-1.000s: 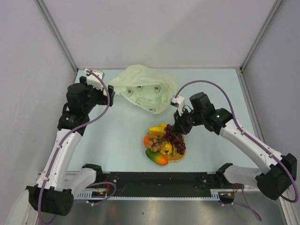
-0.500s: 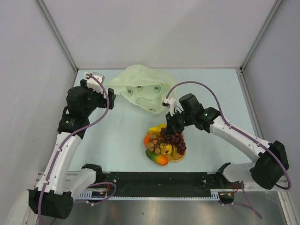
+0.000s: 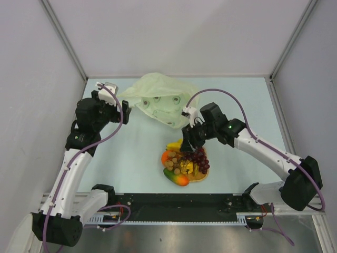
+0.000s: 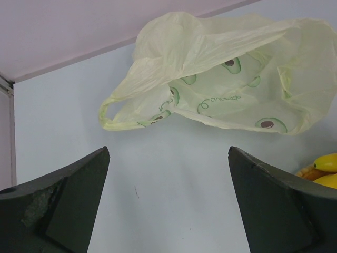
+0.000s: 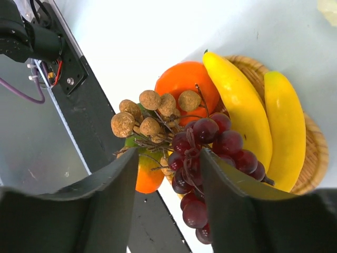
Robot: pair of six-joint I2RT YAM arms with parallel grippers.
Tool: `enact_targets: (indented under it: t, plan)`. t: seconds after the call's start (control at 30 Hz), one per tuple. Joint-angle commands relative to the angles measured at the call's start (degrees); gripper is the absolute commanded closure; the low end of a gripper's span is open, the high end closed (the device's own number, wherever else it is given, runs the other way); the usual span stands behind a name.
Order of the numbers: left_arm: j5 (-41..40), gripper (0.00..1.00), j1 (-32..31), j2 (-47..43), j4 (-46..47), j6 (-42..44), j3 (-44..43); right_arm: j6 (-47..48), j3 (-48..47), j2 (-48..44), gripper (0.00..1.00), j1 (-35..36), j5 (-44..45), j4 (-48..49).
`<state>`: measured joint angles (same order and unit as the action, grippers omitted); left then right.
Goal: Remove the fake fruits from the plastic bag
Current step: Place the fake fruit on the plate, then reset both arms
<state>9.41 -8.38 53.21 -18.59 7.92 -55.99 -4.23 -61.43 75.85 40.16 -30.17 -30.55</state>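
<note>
The pale yellow-green plastic bag (image 3: 162, 100) lies crumpled at the back of the table, and no fruit shows inside it (image 4: 226, 79). The fake fruits sit piled on a woven mat (image 5: 311, 153): orange (image 5: 181, 84), bananas (image 5: 242, 105), dark grapes (image 5: 210, 142), brown nut cluster (image 5: 150, 113) and mango (image 5: 147, 176). My right gripper (image 3: 187, 142) hovers open just above the pile, its jaws (image 5: 168, 153) either side of the grapes. My left gripper (image 3: 124, 105) is open and empty (image 4: 168, 150), left of the bag and aimed at its loop handle (image 4: 113, 118).
White walls close in the table at the back and both sides. A black rail (image 3: 174, 213) with the arm bases runs along the near edge, close to the mango (image 3: 176, 177). Bare table (image 3: 131, 142) lies between the bag and the fruit pile.
My right gripper has moved left and slightly back over the fruit pile, toward the bag. The left arm has barely shifted. The bag and fruits lie as before.
</note>
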Motion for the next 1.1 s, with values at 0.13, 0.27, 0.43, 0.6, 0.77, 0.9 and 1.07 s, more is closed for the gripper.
enact_targets:
  t: [0.13,0.27,0.43,0.6,0.77,0.9,1.07]
  plan:
    - [0.09,0.0,0.47,-1.79,0.48,-0.37,0.26,0.8,-6.76,-2.38,0.23,-1.39,3.71,-0.47]
    - [-0.79,0.0,0.47,-2.76,-0.22,0.34,0.88,2.38,-10.72,-4.13,0.05,-5.61,6.88,-3.11]
    - [-1.5,0.0,0.47,-4.43,-0.83,1.13,2.46,3.44,-11.34,-7.12,0.0,-13.69,10.3,-6.44]
    - [-0.01,0.0,0.47,-6.36,-3.03,2.53,3.78,2.12,-11.0,-7.74,0.0,-20.55,29.49,-11.98]
    - [-0.26,0.0,0.38,-8.73,-5.66,3.15,7.29,2.3,-5.82,-11.33,0.0,-26.45,39.63,-14.63]
    - [-2.29,0.0,0.47,-10.23,-7.86,4.03,10.37,2.12,-1.96,-15.38,0.0,-27.42,42.04,-16.82]
    - [-3.61,0.0,0.47,-11.72,-8.31,3.33,12.92,3.17,2.71,-20.83,0.0,-28.47,36.61,-16.39]
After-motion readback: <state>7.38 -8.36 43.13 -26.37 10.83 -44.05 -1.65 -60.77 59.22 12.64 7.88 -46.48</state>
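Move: The right fingers, already half open and pointing left and down, straddle the grape stem: the bunch of grapes lies about 5 cm below the hand, some 3 cm to its right and 1 cm back, on the heaped plate. The brown longans are about 7 cm left and 4 cm back, the bananas 4 cm left and 4 cm ahead. From the idle left hand the grapes are roughly 36 cm right, 15 cm back and 16 cm down. The right hand finishes spreading its fingers wide as it comes free of the grapes, climbing about 8 cm up and forward before it sweeps some 25 cm to the right, away from the plate to the bare right side of the table, turning roughly 50 degrees clockwise, sinking again and drawing back a little at the end. The left hand, still open and empty, backs off about 5 cm and lowers a little more than that in front of the bag, its fingers tipping slightly downward. ##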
